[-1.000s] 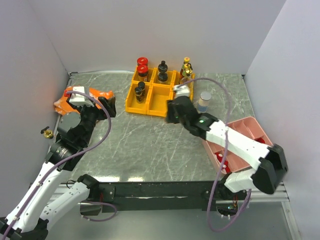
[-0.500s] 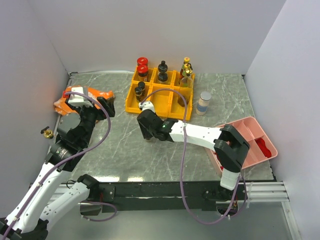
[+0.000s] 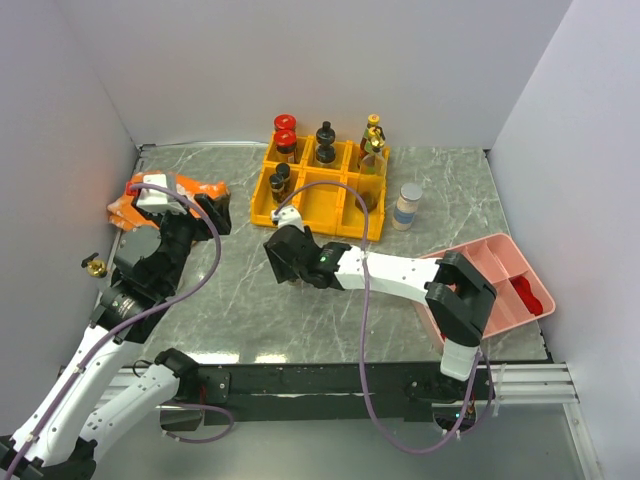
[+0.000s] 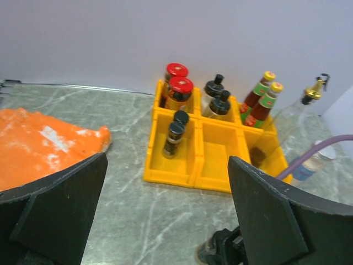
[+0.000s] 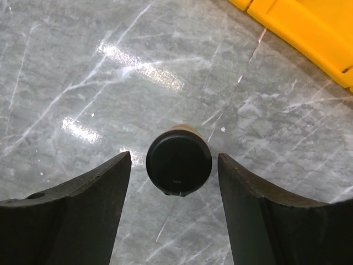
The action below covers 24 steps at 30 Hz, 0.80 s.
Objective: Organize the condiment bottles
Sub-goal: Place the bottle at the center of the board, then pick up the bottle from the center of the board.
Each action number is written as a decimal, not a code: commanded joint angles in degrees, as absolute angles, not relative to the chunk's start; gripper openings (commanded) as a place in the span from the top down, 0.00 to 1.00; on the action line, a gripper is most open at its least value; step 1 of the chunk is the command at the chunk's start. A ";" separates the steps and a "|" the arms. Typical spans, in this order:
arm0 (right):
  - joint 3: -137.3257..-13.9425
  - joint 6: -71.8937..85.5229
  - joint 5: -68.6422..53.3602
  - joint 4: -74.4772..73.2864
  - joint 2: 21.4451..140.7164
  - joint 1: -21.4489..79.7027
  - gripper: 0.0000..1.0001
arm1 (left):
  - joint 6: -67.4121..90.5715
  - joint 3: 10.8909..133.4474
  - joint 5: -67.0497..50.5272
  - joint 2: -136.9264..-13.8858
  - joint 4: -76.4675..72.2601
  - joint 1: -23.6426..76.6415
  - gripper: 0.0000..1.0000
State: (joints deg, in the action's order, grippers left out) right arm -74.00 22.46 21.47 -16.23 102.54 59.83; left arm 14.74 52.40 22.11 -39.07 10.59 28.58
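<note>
A black-capped bottle (image 5: 178,162) with a tan body stands on the marble table, seen from above. My right gripper (image 5: 174,159) is open around it, with a gap on each side of the cap. In the top view that gripper (image 3: 284,260) sits just in front of the yellow organizer (image 3: 312,208), covering the bottle. The organizer holds red-capped jars (image 3: 285,133), black-capped bottles (image 3: 325,141), yellow-green-capped bottles (image 3: 373,128) and two small dark bottles (image 4: 176,131). A silver-capped jar (image 3: 407,205) stands to its right. My left gripper (image 3: 212,214) hangs open and empty by the orange cloth (image 3: 135,198).
A pink divided tray (image 3: 497,262) holding red packets (image 3: 535,296) lies at the right edge. White walls close in the table on three sides. A small gold-topped thing (image 3: 94,266) sits by the left wall. A clear bottle with a gold pourer (image 4: 309,99) stands in the organizer's right corner.
My right arm swung left from the organizer's right front to the table before it, and its jaws have parted from the black-capped bottle. The left arm has not moved.
</note>
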 commanded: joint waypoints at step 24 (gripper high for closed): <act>-47.55 21.62 33.22 -15.12 48.69 60.29 0.00 | 25.85 41.23 21.88 -60.02 -4.91 44.81 0.05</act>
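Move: The black-capped bottle stands upright between the right hand's parted fingers, its middle about 3 cm below that hand, 1 cm ahead and 1 cm to the right. From the left hand the bottle is roughly 16 cm right, 2 cm ahead and 29 cm below. Two small bottles in the yellow tray stand about 21 cm beyond it and 3 cm left; the tray's middle is some 24 cm beyond and 7 cm right of it. The placed bottle is left standing as the right hand, its fingers already clear of the cap, opens fully and backs off about 14 cm up and 15 cm to the right, drawing back a little and levelling the wrist. Meanwhile the left hand, still wide open, swings right and sinks some 15 cm towards the bottle, with its fingers tipping down and turning clockwise. ##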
